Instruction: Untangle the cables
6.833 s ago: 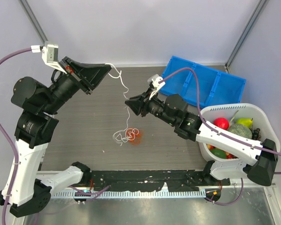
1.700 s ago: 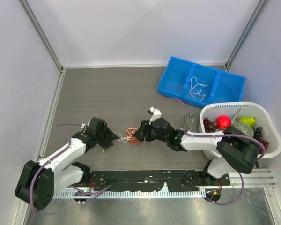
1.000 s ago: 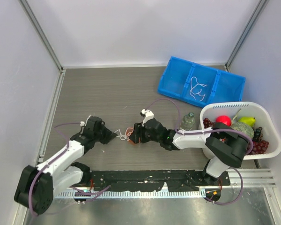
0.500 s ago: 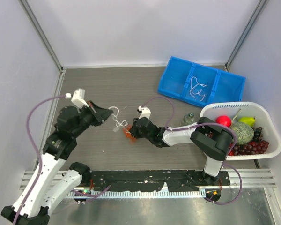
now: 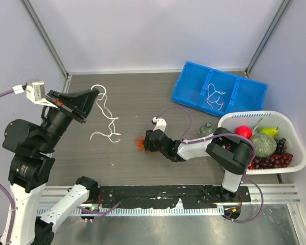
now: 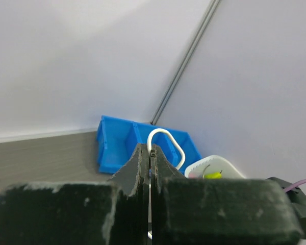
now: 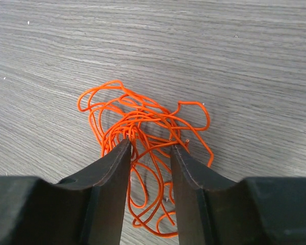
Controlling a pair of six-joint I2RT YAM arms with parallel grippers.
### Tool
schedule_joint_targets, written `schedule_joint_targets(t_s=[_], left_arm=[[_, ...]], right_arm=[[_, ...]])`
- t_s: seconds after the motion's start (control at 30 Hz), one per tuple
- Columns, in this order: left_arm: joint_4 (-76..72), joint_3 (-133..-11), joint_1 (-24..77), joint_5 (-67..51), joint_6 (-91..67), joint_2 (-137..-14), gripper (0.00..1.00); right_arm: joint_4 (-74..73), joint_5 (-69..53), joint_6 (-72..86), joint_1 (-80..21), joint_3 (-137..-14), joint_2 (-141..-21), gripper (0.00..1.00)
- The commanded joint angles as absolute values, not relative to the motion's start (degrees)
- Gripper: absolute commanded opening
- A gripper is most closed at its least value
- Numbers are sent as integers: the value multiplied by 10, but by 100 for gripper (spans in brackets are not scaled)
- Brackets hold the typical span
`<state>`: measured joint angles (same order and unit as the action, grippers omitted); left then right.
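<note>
A white cable (image 5: 106, 118) hangs from my left gripper (image 5: 94, 94), which is raised high over the table's left side. In the left wrist view the gripper (image 6: 150, 149) is shut on this cable, and a white loop (image 6: 168, 141) sticks out above the tips. The cable's lower end curls near the table (image 5: 105, 136). An orange cable clump (image 5: 139, 143) lies on the table mid-front. My right gripper (image 5: 144, 142) is low at it. In the right wrist view the gripper (image 7: 149, 146) is open, its fingers astride the orange clump (image 7: 143, 120).
A blue three-part bin (image 5: 194, 87) at the back right holds another white cable (image 5: 214, 96) in its middle part. A white basket (image 5: 290, 133) of fruit stands at the right. A small bottle (image 5: 206, 127) stands beside the basket.
My left arm has risen up and to the left, drawing the white cable out of and away from the orange clump. My right gripper has come down low at the orange clump.
</note>
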<state>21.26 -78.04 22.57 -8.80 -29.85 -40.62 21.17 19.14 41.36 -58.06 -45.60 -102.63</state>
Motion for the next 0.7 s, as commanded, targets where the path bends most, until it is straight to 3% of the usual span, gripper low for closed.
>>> schedule_joint_targets(t_s=[0.0, 0.27, 0.5, 0.67], left_arm=[[244, -835, 223, -91, -273, -447, 0], [286, -830, 223, -110, -258, -466, 0], [294, -815, 223, -133, -266, -475, 0], [304, -820, 223, -131, -277, -485, 0]], right_arm=[[159, 191, 359, -580, -446, -990, 45], [31, 147, 245, -578, -481, -761, 62], [-26, 91, 192, -579, -527, -644, 63], [67, -33, 164, -579, -533, -633, 65]])
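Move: The white cable hangs from the left fingertips; its middle is some 28 cm above the right hand, about 12 cm to its left and 6 cm nearer the base. The orange cable lies right at the right fingertips, 2 cm below, with its middle about 1 cm ahead and 1 cm left. A bottle stands about 24 cm to the right and 4 cm ahead of that hand. From the left hand, the white cable's middle is some 20 cm straight below; the orange cable is about 50 cm down, 8 ahead and 12 right. The orange cable is left on the table as the right hand opens wider, slips a little right and back, then climbs fast, about 25 cm, towards the upper part of the dangling white cable, its fingers tipping up. The left hand keeps its pinch on that cable, rises slightly, then eases down about 5 cm and 3 cm forward, also drifting right. ##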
